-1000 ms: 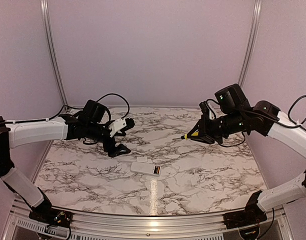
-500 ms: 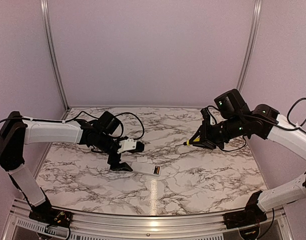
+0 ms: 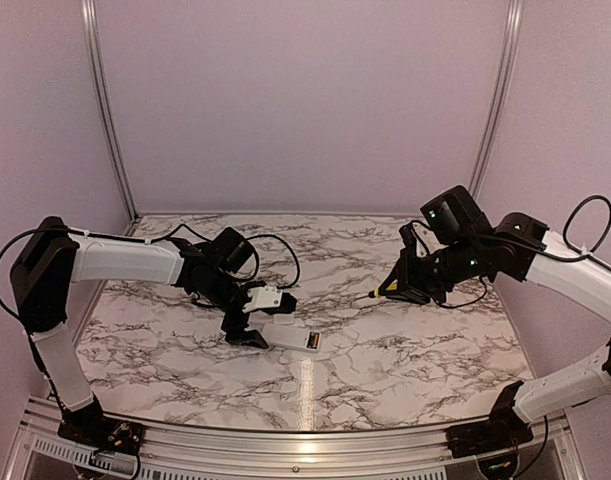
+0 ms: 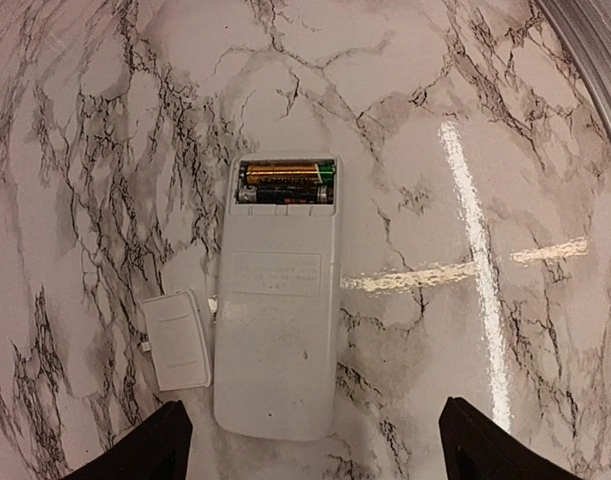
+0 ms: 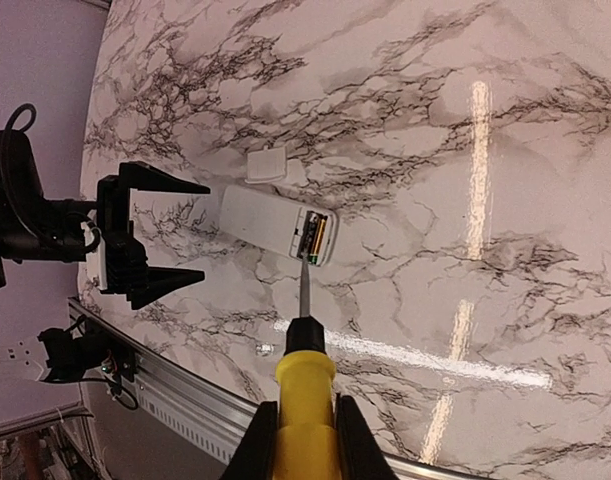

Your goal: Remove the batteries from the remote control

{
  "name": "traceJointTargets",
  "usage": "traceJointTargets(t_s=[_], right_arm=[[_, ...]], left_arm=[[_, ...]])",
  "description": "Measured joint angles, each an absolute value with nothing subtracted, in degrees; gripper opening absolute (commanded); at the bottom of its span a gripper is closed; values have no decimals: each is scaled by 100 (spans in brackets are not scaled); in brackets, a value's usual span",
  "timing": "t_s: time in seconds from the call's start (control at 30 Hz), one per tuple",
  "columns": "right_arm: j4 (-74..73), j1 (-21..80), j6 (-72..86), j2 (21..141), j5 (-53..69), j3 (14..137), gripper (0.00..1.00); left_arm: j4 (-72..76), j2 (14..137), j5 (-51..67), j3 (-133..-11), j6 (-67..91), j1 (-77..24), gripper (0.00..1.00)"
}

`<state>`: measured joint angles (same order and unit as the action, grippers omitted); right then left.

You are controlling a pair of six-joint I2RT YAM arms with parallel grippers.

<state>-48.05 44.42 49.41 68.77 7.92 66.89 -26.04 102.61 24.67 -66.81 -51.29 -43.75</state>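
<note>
The white remote control (image 4: 277,330) lies flat on the marble table, with its back side up. It also shows in the top view (image 3: 290,339) and the right wrist view (image 5: 265,217). The batteries (image 4: 285,181) lie in the open recess at its far end, brassy and dark with a green end; they also show in the right wrist view (image 5: 316,235). My left gripper (image 4: 310,460) is open, its fingers wide apart just short of the remote's near end; the top view shows it too (image 3: 265,320). My right gripper (image 5: 305,445) is shut on a yellow-handled screwdriver (image 5: 305,390), whose tip hovers to the right of the remote in the top view.
The loose white battery cover (image 4: 175,340) lies on the table beside the remote's near left side, close to my left finger. The aluminium front rail (image 5: 185,400) of the table runs below the remote in the right wrist view. Walls enclose the table at the back and sides.
My left arm has swung right and down to the remote, so its open gripper now faces the remote's end. My right gripper has moved slightly down and left with the screwdriver.
</note>
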Motion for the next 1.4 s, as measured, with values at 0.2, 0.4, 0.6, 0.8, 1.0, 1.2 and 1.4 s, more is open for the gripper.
traceJointTargets(t_s=[0.2, 0.4, 0.6, 0.8, 1.0, 1.2, 1.4], right_arm=[[-4803, 4342, 4882, 7083, 746, 6694, 0], [-4803, 4281, 4818, 7183, 729, 6770, 0], [-4810, 4278, 4805, 7183, 720, 6866, 0], [-4812, 4278, 4807, 7185, 720, 6866, 0], [-4814, 4252, 4792, 7279, 733, 6895, 0], [-4869, 4222, 4672, 7537, 738, 7131, 0], [-4880, 4219, 4571, 7618, 779, 7229, 0]], left_arm=[[-2711, 10571, 2506, -6912, -5196, -4425, 88], [-2746, 10960, 2499, -7216, -5214, -4460, 85], [-2786, 11323, 2412, -7378, -5214, -4464, 82], [-2842, 11524, 2324, -7424, -5194, -4464, 74], [-2851, 11546, 2307, -7430, -5179, -4464, 64], [-2773, 11544, 2265, -7411, -5105, -4512, 52], [-2663, 11493, 2209, -7334, -4831, -4584, 49]])
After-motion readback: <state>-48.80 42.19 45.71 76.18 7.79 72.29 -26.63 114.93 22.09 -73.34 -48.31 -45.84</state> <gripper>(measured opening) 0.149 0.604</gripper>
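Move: The remote control lies across the table below the left gripper. Its middle is about 5 cm to the right, 1 cm ahead and 6 cm below. The battery bay is at its right end, some 10 cm to that gripper's right and level with it fore and aft. The battery cover lies about 6 cm ahead and 3 cm right of it. From the right hand, which holds the screwdriver, the bay is roughly 15 cm left, 4 cm ahead and 21 cm below. Bring the left gripper down about 5.5 cm, easing a little to the right, so its open fingers straddle the remote near its left end, then close to pinch its sides. Meanwhile keep the screwdriver in the right hand and edge it some 3 cm forward in two short pushes, towards the battery bay but still well above it. ##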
